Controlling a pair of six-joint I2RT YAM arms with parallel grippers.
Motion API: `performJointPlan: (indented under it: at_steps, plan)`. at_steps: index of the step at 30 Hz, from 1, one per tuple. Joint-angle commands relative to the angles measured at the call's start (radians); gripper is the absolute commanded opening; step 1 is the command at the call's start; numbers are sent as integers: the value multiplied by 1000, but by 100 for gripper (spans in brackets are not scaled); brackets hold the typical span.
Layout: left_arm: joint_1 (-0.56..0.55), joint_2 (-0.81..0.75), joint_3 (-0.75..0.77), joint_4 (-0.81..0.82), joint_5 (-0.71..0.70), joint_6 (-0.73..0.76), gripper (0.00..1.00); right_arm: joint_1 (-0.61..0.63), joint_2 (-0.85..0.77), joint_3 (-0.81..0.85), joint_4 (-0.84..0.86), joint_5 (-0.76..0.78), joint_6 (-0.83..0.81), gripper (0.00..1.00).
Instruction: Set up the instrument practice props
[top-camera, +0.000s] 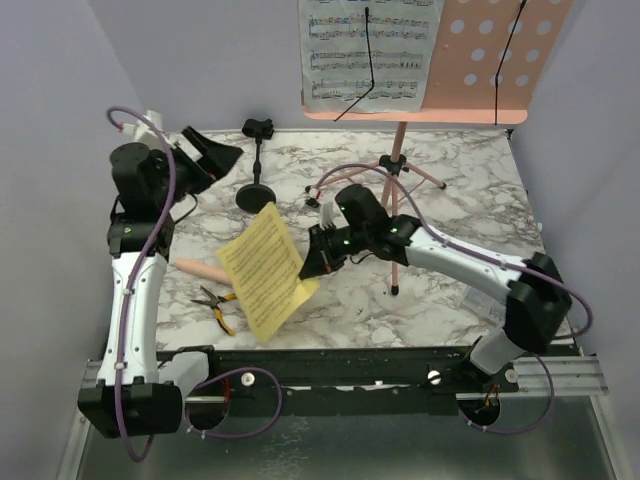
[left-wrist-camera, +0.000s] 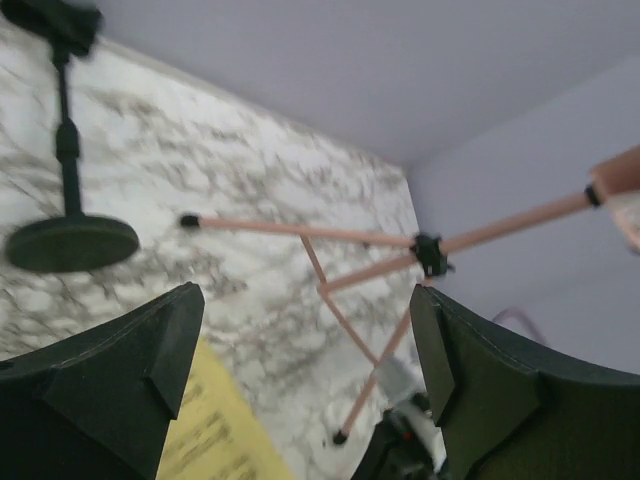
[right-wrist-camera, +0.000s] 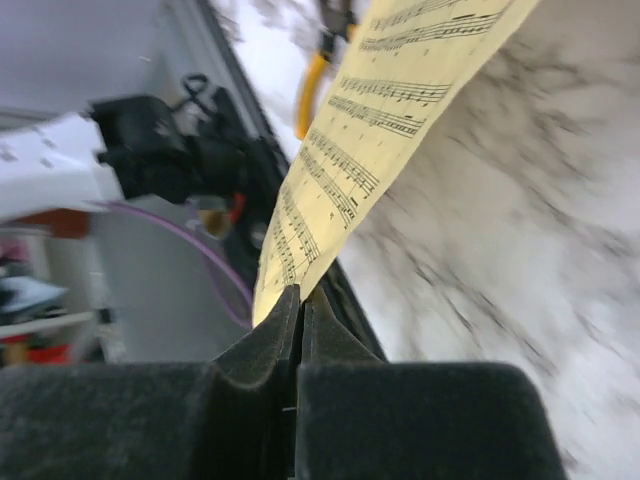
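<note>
My right gripper (top-camera: 312, 262) is shut on a corner of the yellow sheet-music page (top-camera: 268, 272), which hangs tilted above the marble table; in the right wrist view the page (right-wrist-camera: 380, 110) runs up from the pinched jaws (right-wrist-camera: 300, 300). A white page (top-camera: 365, 50) rests on the pink perforated stand desk (top-camera: 500, 55), atop the pink tripod pole (top-camera: 397, 185). The small black mic stand (top-camera: 258, 185) is upright at the back left. The beige microphone (top-camera: 200, 270) lies on the table. My left gripper (top-camera: 205, 155) is raised at the back left, open and holding nothing (left-wrist-camera: 305, 340).
Yellow-handled pliers (top-camera: 215, 306) lie near the front left, beside the microphone. The tripod legs (left-wrist-camera: 330, 235) spread across the table's back right. The mic stand base (left-wrist-camera: 72, 243) sits left of them. Walls close in the table at the back and sides.
</note>
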Motion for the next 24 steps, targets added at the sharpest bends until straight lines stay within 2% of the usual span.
performJointPlan:
  at_steps: [1,4,7,11,17,24]
  plan:
    - [-129,52,-145,144,390,49,88,-4,-181,-88,-403,321,-378,1]
    - [-246,57,-195,172,515,132,86,-4,-252,-103,-527,260,-442,1]
    - [-359,-6,-234,179,543,269,87,-4,-323,-119,-553,101,-477,1]
    - [-484,-84,-272,186,635,434,90,-4,-413,-116,-574,-3,-506,1]
    - [-657,-17,-270,189,691,501,89,-4,-497,-59,-642,-84,-553,1]
    - [-725,107,-183,190,750,559,89,-3,-530,14,-701,-128,-551,1]
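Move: The yellow sheet, already pinched by the right hand, has its middle about 16 cm back, 11 cm right and 22 cm below the open left hand. From the right hand the sheet's middle is some 8 cm to the left at equal height. The pliers lie about 22 cm left of the right hand, level with it in reach and 14 cm lower. The round black base is some 13 cm ahead, 5 cm right and 34 cm below the left hand. Open left hand swings some 30 cm right-back, turning clockwise, towards the sheet the right carries 15 cm right-back. ##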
